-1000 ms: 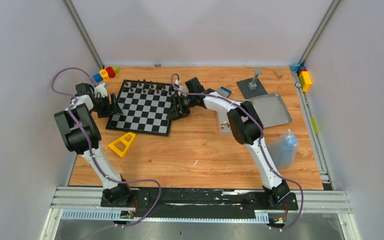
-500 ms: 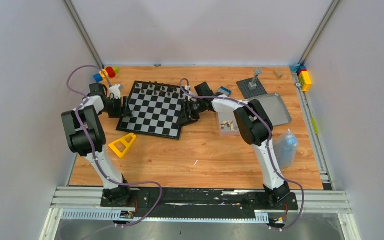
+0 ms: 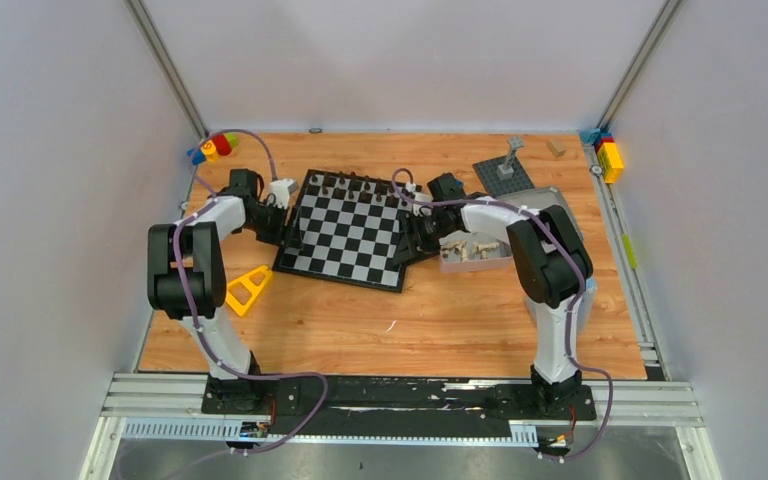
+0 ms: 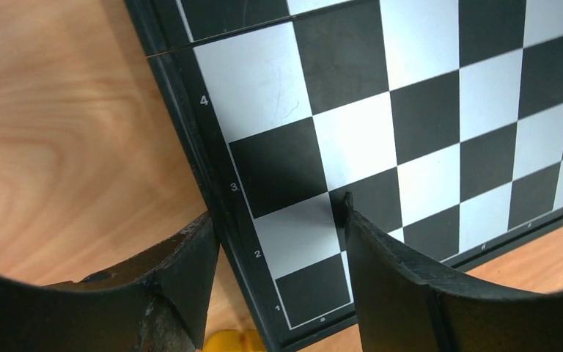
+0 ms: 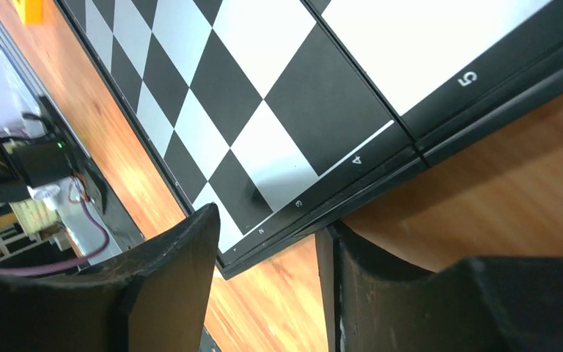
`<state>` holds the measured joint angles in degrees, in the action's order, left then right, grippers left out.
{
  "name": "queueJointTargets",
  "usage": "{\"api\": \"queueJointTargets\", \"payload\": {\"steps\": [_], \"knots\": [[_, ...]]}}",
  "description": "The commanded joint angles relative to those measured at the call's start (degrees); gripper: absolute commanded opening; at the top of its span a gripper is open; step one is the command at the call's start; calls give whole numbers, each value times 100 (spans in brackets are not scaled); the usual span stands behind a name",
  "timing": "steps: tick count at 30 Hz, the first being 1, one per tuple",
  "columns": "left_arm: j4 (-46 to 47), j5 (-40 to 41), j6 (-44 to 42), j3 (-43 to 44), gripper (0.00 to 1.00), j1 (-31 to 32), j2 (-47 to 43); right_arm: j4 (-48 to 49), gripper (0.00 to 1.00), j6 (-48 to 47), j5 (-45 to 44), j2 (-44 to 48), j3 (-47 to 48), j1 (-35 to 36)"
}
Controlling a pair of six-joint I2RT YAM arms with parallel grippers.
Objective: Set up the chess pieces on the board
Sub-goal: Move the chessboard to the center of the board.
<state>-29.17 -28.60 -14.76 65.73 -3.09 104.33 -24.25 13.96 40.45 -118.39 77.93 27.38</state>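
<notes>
The board (image 3: 345, 230) lies skewed on the wooden table. A row of dark chess pieces (image 3: 352, 184) stands along its far edge. Pale chess pieces (image 3: 472, 248) lie in a small tin beside the board's right edge. My left gripper (image 3: 285, 225) is open and straddles the board's left rim (image 4: 220, 213): one finger is outside on the wood, the other over the squares near rows 1 to 3. My right gripper (image 3: 412, 240) is open and straddles the right rim (image 5: 315, 213) near the near corner. Neither holds a piece.
A yellow wedge (image 3: 245, 290) lies near the board's near-left corner. Coloured bricks (image 3: 212, 148) sit at the far left and more (image 3: 608, 155) at the far right. A grey studded plate (image 3: 505, 172) and a silver tray (image 3: 550, 200) lie behind the right arm.
The board has slid right and turned slightly, with both grippers moving along at its edges. The tin with pale pieces has stayed where it was.
</notes>
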Motion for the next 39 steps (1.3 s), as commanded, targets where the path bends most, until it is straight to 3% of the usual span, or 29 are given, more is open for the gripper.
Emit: {"api": "queueJointTargets", "payload": {"steps": [1, 4, 9, 13, 17, 24, 31, 39], "knots": [[-820, -1056, -707, -382, 67, 540, -511, 372, 53, -791, 648, 536, -424, 216], [-1140, -1067, -1247, -546, 69, 549, -793, 296, 58, -1034, 822, 826, -740, 207], [-1684, -771, -1920, -711, 72, 547, -1133, 76, 67, -1319, 209, 1175, -941, 156], [-1004, -197, -1354, -885, 75, 524, -1381, 61, 77, -1215, -36, 1233, -776, 41], [-371, 152, -657, -762, 88, 470, -1397, 38, 84, -1071, -418, 1113, -450, 44], [150, 761, 97, -345, 97, 378, -925, -173, 86, -930, -1461, 718, 45, 40], [503, 391, 465, 37, 99, 248, -441, -187, 86, -1016, -1830, 328, 417, 44], [765, -327, 553, 19, 98, 166, -240, -192, 84, -1014, -1199, 80, 715, 22]]}}
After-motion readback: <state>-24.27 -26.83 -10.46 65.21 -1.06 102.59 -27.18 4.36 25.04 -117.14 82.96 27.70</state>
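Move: The chessboard sits skewed between the hands, each straddling a side edge near ranks 2 and 3. Its middle lies about 13 cm right and 4 cm ahead of the left hand, and some 12 cm left and 8 cm ahead of the right hand, barely lower. The open tin of white pieces is roughly 15 cm right and 2 cm ahead of the right hand; the yellow triangle is 9 cm left and 12 cm back of the left hand. With fingers already against the chessboard's side edges, both hands drag the board back towards the robot, the left about 9 cm and twisting clockwise, the right only some 4 cm and slightly right. Both then open wider, rise a couple of centimetres and travel forward along the sides to mid-board, sinking again at the end, the right one tilting its fingertips outward and forward. ##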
